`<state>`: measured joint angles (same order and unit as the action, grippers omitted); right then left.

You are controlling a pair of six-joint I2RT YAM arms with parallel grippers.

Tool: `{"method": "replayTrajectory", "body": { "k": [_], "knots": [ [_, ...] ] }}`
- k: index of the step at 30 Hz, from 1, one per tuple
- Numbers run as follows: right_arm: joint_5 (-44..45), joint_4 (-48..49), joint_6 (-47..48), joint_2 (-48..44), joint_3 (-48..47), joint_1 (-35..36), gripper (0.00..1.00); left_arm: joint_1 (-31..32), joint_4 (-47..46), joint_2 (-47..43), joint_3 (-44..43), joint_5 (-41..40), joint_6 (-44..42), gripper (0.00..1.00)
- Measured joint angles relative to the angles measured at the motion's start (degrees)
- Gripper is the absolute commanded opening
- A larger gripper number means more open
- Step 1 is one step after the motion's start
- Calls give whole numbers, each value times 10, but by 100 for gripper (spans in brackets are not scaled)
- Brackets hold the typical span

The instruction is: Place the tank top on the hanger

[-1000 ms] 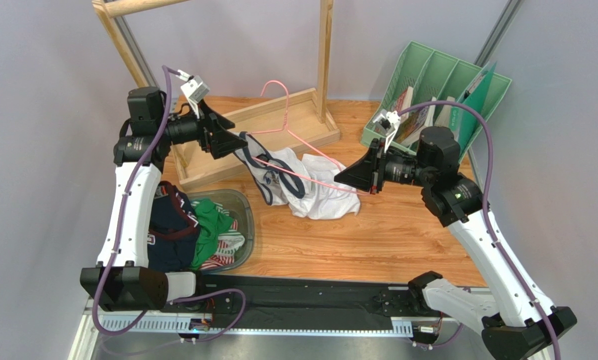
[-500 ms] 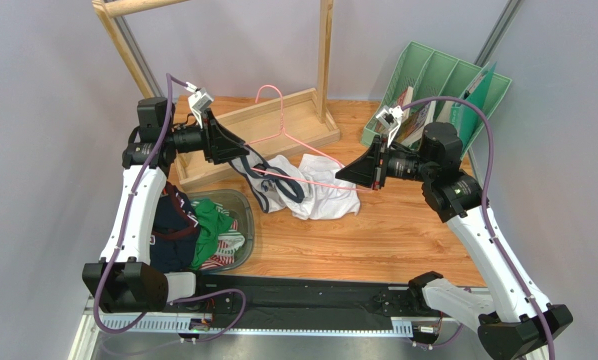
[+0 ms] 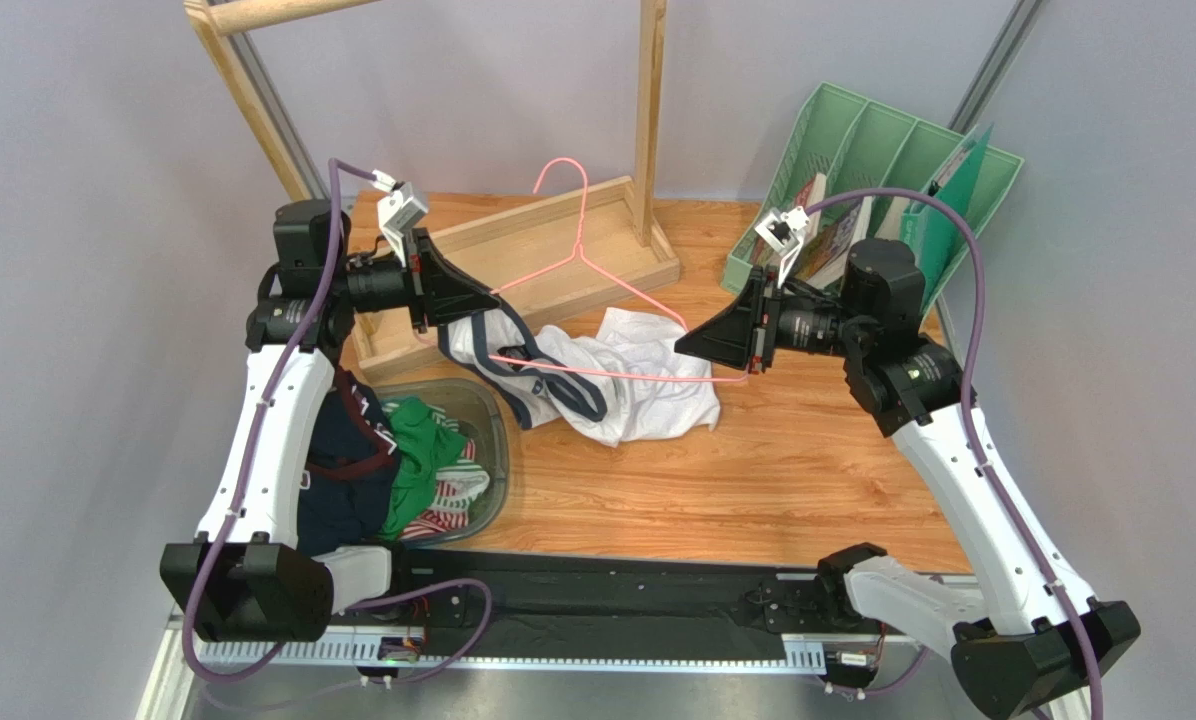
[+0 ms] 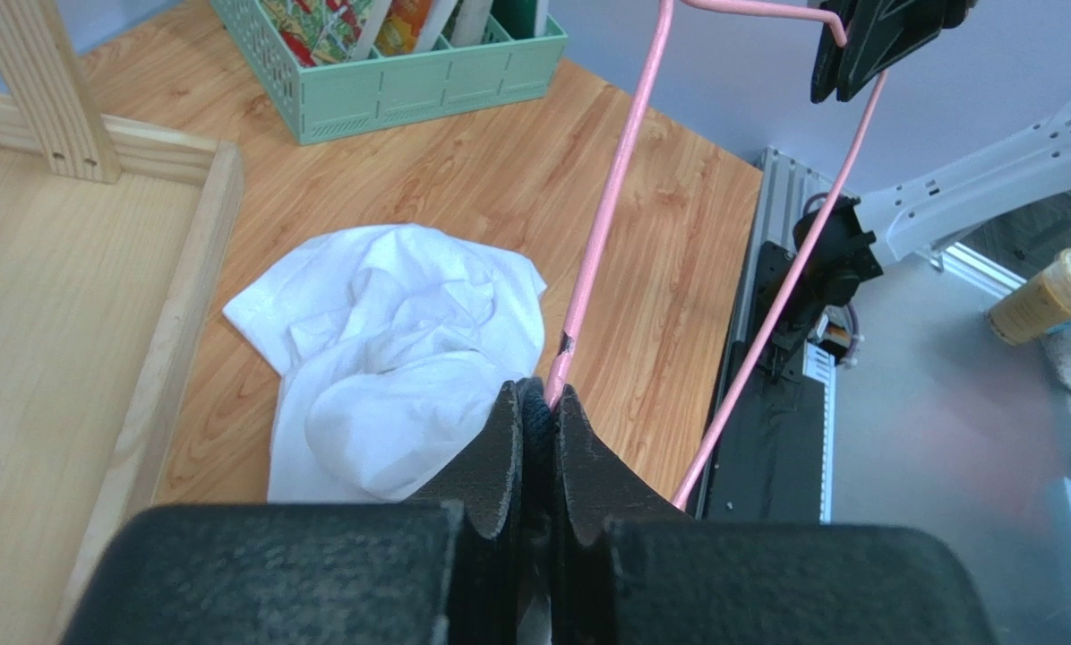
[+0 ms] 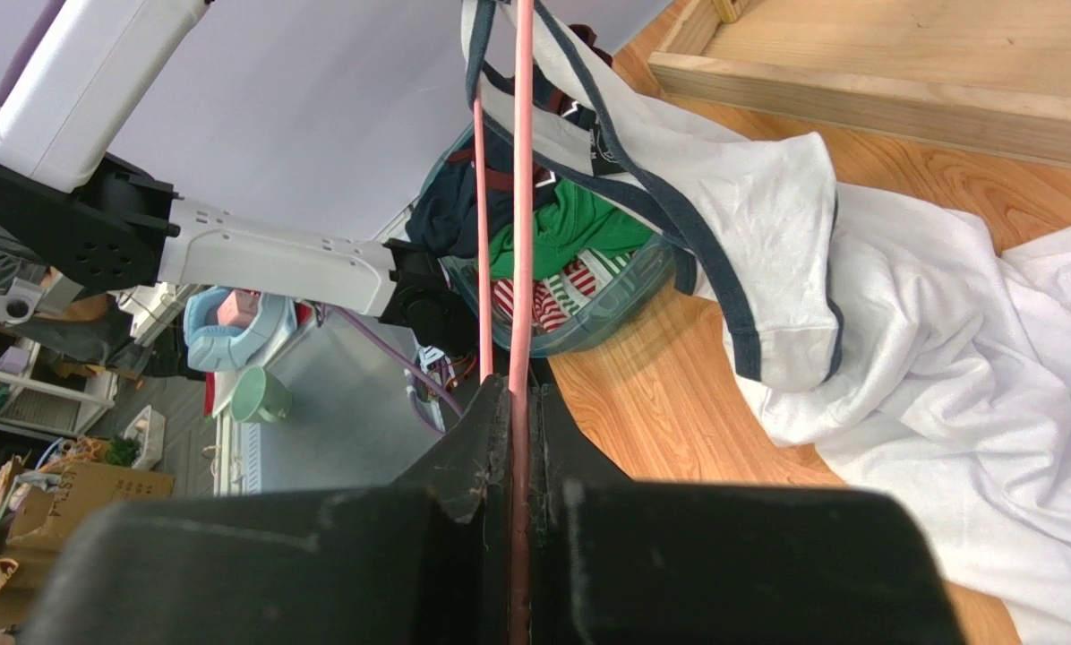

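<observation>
The pink wire hanger (image 3: 582, 258) hangs in the air between both arms, its hook toward the wooden rack. My right gripper (image 3: 690, 342) is shut on the hanger's right corner; in the right wrist view the wire (image 5: 517, 202) runs straight out from between my right gripper's (image 5: 514, 383) pads. The white tank top (image 3: 627, 375) lies crumpled on the table, with its navy-trimmed strap end lifted over the hanger's left arm. My left gripper (image 3: 477, 308) is shut on that navy trim, right beside the pink wire (image 4: 608, 229). The left gripper (image 4: 538, 393) shows dark fabric pinched between its fingers, above the white cloth (image 4: 393, 336).
A wooden rack base (image 3: 559, 225) with an upright post (image 3: 649, 105) stands behind the hanger. A green file organizer (image 3: 875, 165) sits at the back right. A clear bin (image 3: 487, 413) holding green and dark navy garments is at the front left.
My left gripper has gone from open to shut on the tank top's navy trim. The hanger's hook has shifted slightly right and up. The right gripper keeps its grip.
</observation>
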<state>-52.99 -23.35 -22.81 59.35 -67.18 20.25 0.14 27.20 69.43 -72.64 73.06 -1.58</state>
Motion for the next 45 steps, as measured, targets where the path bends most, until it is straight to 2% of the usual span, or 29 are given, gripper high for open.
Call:
{"method": "replayTrajectory", "body": {
  "k": [8, 11, 15, 18, 26, 30, 33, 35, 37, 45],
  "knots": [
    [22, -6, 32, 18, 8, -2, 1, 1, -6, -18, 23, -24, -7, 0],
    [41, -7, 54, 26, 8, -2, 11, 2, -9, -31, 33, -43, -8, 0],
    [73, -7, 84, 44, 8, -2, 35, 2, -8, -55, 52, -64, -7, 0],
    [111, -5, 99, 65, 8, -2, 43, 5, 1, -64, 60, -75, -3, 0],
    [160, 3, 117, 107, 7, -15, 57, 22, 13, -70, 83, -78, 20, 0],
    [161, 6, 120, 118, 1, -30, 59, 32, 13, -72, 86, -76, 28, 0],
    [154, 10, 123, 121, -3, -40, 68, 37, 13, -73, 88, -78, 29, 0],
    [151, 12, 125, 121, -6, -50, 68, 40, 15, -73, 89, -80, 29, 0],
    [152, 13, 128, 121, -8, -61, 75, 43, 21, -73, 89, -81, 27, 0],
    [165, 4, 155, 120, -17, -109, 77, 44, 54, -69, 89, -89, 11, 0]
  ]
}}
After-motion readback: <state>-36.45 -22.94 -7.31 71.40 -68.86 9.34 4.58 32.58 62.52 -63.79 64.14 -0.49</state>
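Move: Forward and below the right hand, which still grips the hanger's right side, the tank top's crumpled body lies on the table: some 16 cm ahead, 10 cm left and 31 cm down. The hanger's middle is about 10 cm left and 5 cm ahead of that hand. From the left hand, already pinching a strap and the hanger bar, the tank top's body is about 10 cm ahead and 16 cm right, 30 cm below; the clothes basket is 15 cm left, 3 cm back. Opening wide, the right fingers let go of the hanger while the hand sweeps forward about 13 cm and down some 7, then drifts right, clear of the bar and closer to the tank top's body; its wrist swings clockwise and tips the fingers downward. The left hand keeps strap and hanger pinched together, sinking about 5 cm and drawing back a little. ##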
